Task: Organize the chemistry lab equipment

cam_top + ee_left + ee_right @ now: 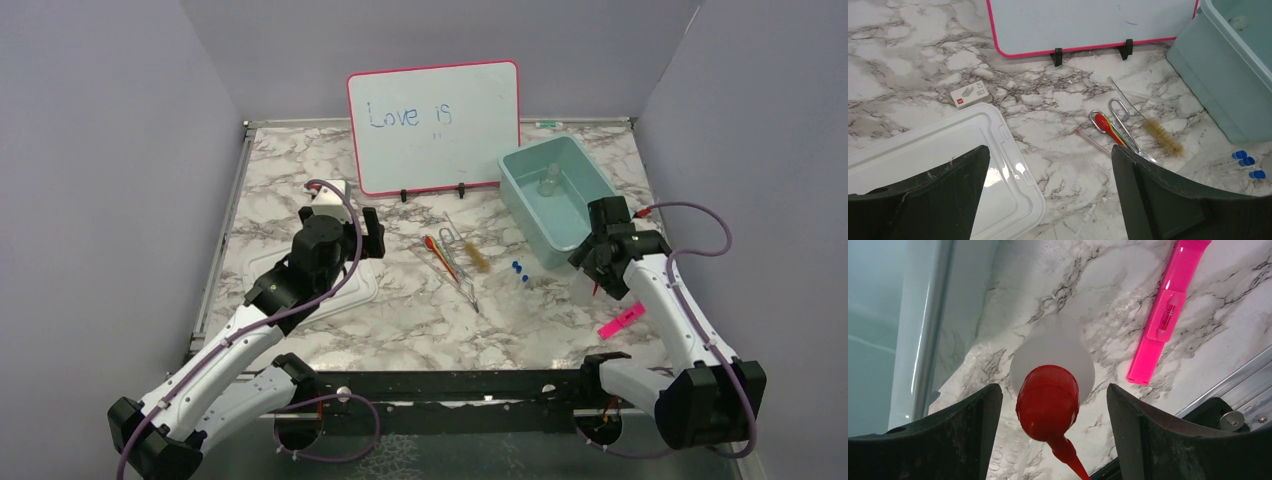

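Loose lab equipment lies mid-table: red and orange sticks (440, 255) (1108, 126), a brown-bristled wire brush (477, 252) (1163, 137), metal tweezers (466, 285) (1128, 135), and clear tubes with blue caps (518, 269) (1246, 161). A small clear glass vessel (549, 183) stands in the teal bin (520, 205). My left gripper (360, 235) (1050, 150) hangs open above the edge of a white lid (948, 165). My right gripper (590, 270) (1053, 390) is open on both sides of a white bottle's red spouted cap (1048, 400), touching neither side.
A pink-framed whiteboard (435, 125) stands at the back. A flat pink spirit level (622, 320) (1165, 315) lies near the right front edge. A small white box (970, 95) lies behind the lid. The teal bin's wall (923, 315) is close on the right gripper's left.
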Tool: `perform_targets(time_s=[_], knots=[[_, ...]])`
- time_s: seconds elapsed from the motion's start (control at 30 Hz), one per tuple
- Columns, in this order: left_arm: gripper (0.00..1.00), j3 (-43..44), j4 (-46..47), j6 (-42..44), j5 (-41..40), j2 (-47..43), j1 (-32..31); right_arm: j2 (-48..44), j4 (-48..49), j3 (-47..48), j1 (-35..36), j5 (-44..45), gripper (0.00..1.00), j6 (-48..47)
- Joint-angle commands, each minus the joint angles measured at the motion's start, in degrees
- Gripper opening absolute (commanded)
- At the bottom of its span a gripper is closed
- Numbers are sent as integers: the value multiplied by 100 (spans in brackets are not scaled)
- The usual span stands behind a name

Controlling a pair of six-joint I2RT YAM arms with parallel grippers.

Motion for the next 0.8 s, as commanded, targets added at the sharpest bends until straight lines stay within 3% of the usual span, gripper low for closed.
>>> perform_targets(time_s=[0.0, 0.13, 0.3, 0.37, 0.77], knots=[[94, 100, 110, 38, 51, 19, 26, 98, 320, -147, -31, 109, 79, 367], [94, 104, 110, 30, 64, 49, 26, 48, 425, -302, -30, 57, 71, 428], [94, 114, 102, 30, 77, 68, 26, -104, 283, -211, -30, 183, 47, 521], [94, 110, 101, 30, 77, 57, 26, -285, 167, -62, -26, 361, 42, 535], [94, 120, 94, 12, 147, 70, 26, -665, -796, 1778, -25, 1347, 41, 107]])
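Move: The red-topped wash bottle stands upright almost straight under my open right fingers, its middle about 4 cm below them. The teal bin's middle is some 18 cm ahead of that hand and 4 cm to its left. The pink level lies about 6 cm back and 8 cm to the right, and the blue-capped tubes stand 2 cm ahead and 13 cm left. From my idle left hand the bottle is roughly 46 cm to the right and 6 cm back, 16 cm lower. I sink my right hand the last centimetre or so around the wash bottle and close the fingers on its pale body until they stop well short of shut. Then I lift it quickly, about 11 cm, drifting a couple of centimetres forward and right, with the fingers swinging forward by some 15 degrees as I rise. ##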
